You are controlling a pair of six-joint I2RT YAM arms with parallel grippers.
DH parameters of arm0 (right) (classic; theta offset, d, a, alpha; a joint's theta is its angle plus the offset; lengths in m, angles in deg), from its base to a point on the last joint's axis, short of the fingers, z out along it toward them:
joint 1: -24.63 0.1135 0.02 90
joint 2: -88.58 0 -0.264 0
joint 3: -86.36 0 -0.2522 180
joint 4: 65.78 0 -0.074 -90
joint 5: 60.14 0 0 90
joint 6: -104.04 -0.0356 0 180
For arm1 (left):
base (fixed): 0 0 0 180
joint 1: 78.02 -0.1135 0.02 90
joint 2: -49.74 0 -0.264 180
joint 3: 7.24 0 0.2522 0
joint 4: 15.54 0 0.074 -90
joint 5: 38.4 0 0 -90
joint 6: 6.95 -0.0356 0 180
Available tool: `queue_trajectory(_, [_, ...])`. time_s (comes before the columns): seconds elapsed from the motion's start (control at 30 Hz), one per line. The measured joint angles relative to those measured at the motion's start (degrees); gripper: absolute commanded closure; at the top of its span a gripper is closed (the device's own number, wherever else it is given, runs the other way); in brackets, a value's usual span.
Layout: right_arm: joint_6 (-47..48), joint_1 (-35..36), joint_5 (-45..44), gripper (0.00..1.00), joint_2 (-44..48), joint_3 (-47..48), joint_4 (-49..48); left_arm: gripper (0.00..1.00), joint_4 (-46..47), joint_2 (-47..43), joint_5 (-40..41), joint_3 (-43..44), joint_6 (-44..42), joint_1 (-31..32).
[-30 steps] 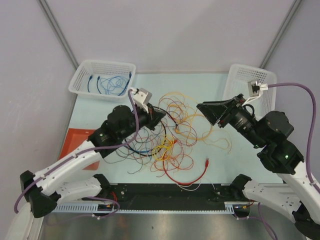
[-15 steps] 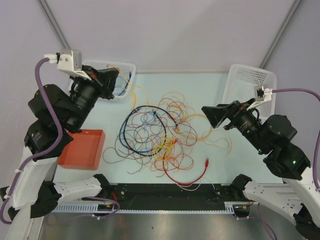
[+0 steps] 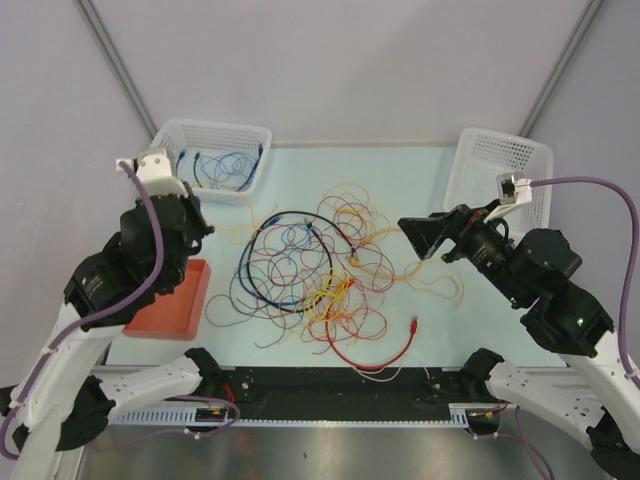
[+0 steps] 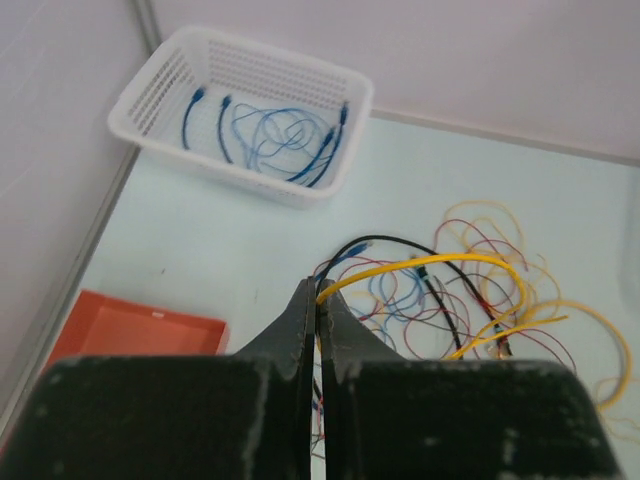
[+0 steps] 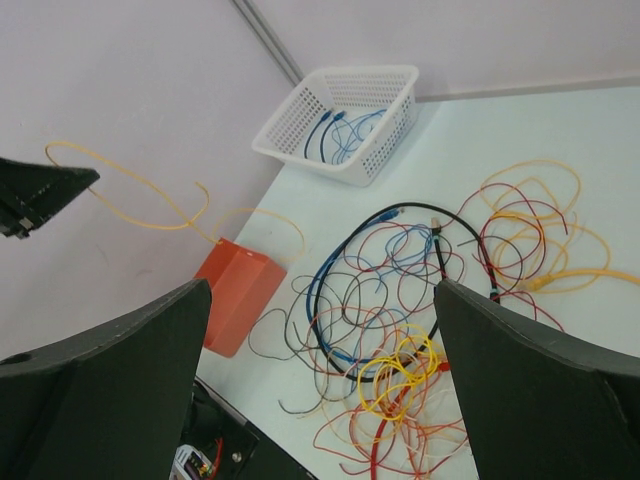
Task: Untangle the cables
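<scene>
The cables (image 3: 320, 270) lie in a loose tangle of red, blue, yellow, orange and black loops on the pale table; the left wrist view shows the cables (image 4: 430, 290) ahead, and the right wrist view shows the cables (image 5: 420, 300) below. My left gripper (image 3: 200, 226) hangs at the left, above the orange tray. Its jaws are shut on a thin yellow cable (image 4: 440, 260). That yellow cable (image 3: 245, 226) hangs from the jaws, free of the pile. My right gripper (image 3: 415, 235) stands wide open over the pile's right side, with nothing between its fingertips (image 5: 322, 290).
A white basket (image 3: 165, 165) at the back left holds blue cables. A second white basket (image 3: 500, 150) stands at the back right. An orange tray (image 3: 165, 305) sits at the left edge. A red cable with a plug (image 3: 395, 350) curls near the front edge.
My left arm pulled out of the pile, rose toward the back-left basket, then dropped over the orange tray, drawing the yellow cable out. My right gripper opened wide.
</scene>
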Motion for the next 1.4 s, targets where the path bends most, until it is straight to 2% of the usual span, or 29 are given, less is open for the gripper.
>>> queue_trajectory(0.13, [-0.28,0.02,0.07,0.01,0.04,-0.94,-0.07,1.0,-1.11,-8.66,2.99,-10.45,5.62,-2.45])
queue_trajectory(0.23, [-1.11,0.02,0.24,0.01,0.2,-2.12,-0.33,1.0,-4.48,-12.22,5.31,-13.4,10.91,-5.77])
queue_trajectory(0.43, [-2.49,0.13,0.94,0.02,0.11,-3.52,-0.57,1.0,-15.34,-8.7,9.55,-16.26,26.08,-11.13])
queue_trajectory(0.57, [-2.71,0.28,1.16,0.02,0.04,-3.67,-1.01,1.0,-19.56,-6.93,10.86,-17.66,32.06,-16.2])
queue_trajectory(0.87, [-3.67,0.61,1.62,0.02,0.11,-5.51,-1.68,1.0,-19.74,-10.19,11.02,-21.49,33.35,-27.69])
queue_trajectory(1.2, [-3.67,0.66,3.08,0.02,-0.39,-5.64,-2.84,1.0,-20.04,-7.1,14.32,-8.9,32.74,-28.33])
queue_trajectory(1.4, [-3.67,0.66,3.28,0.02,-0.52,-5.66,-3.02,1.0,-20.28,-6.54,16.7,-5.2,31.89,-28.09])
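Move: The left hand, with the yellow cable already pinched in its closed fingers, has the orange tray about 16 cm to its left, some 4 cm back and about 37 cm below. The white basket holding the blue cables stands roughly 29 cm ahead of the hand and 10 cm to its left, and the cable tangle lies about 16 cm to its right and 2 cm ahead, both far below. From the empty right hand the tray is about 47 cm to the left, level with it and some 35 cm below. Keeping the yellow cable pinched in its shut fingers, the left hand swings about 16 cm left and some 7 cm back, away from the tangle and towards the space above the orange tray, sinking about 13 cm on the way and then coming up again by 8 or 9, while the wrist turns about 50 degrees counter-clockwise. The right hand, empty and wide open, eases a few centimetres down and slightly left, its fingers tipping a little downward, and touches nothing. ##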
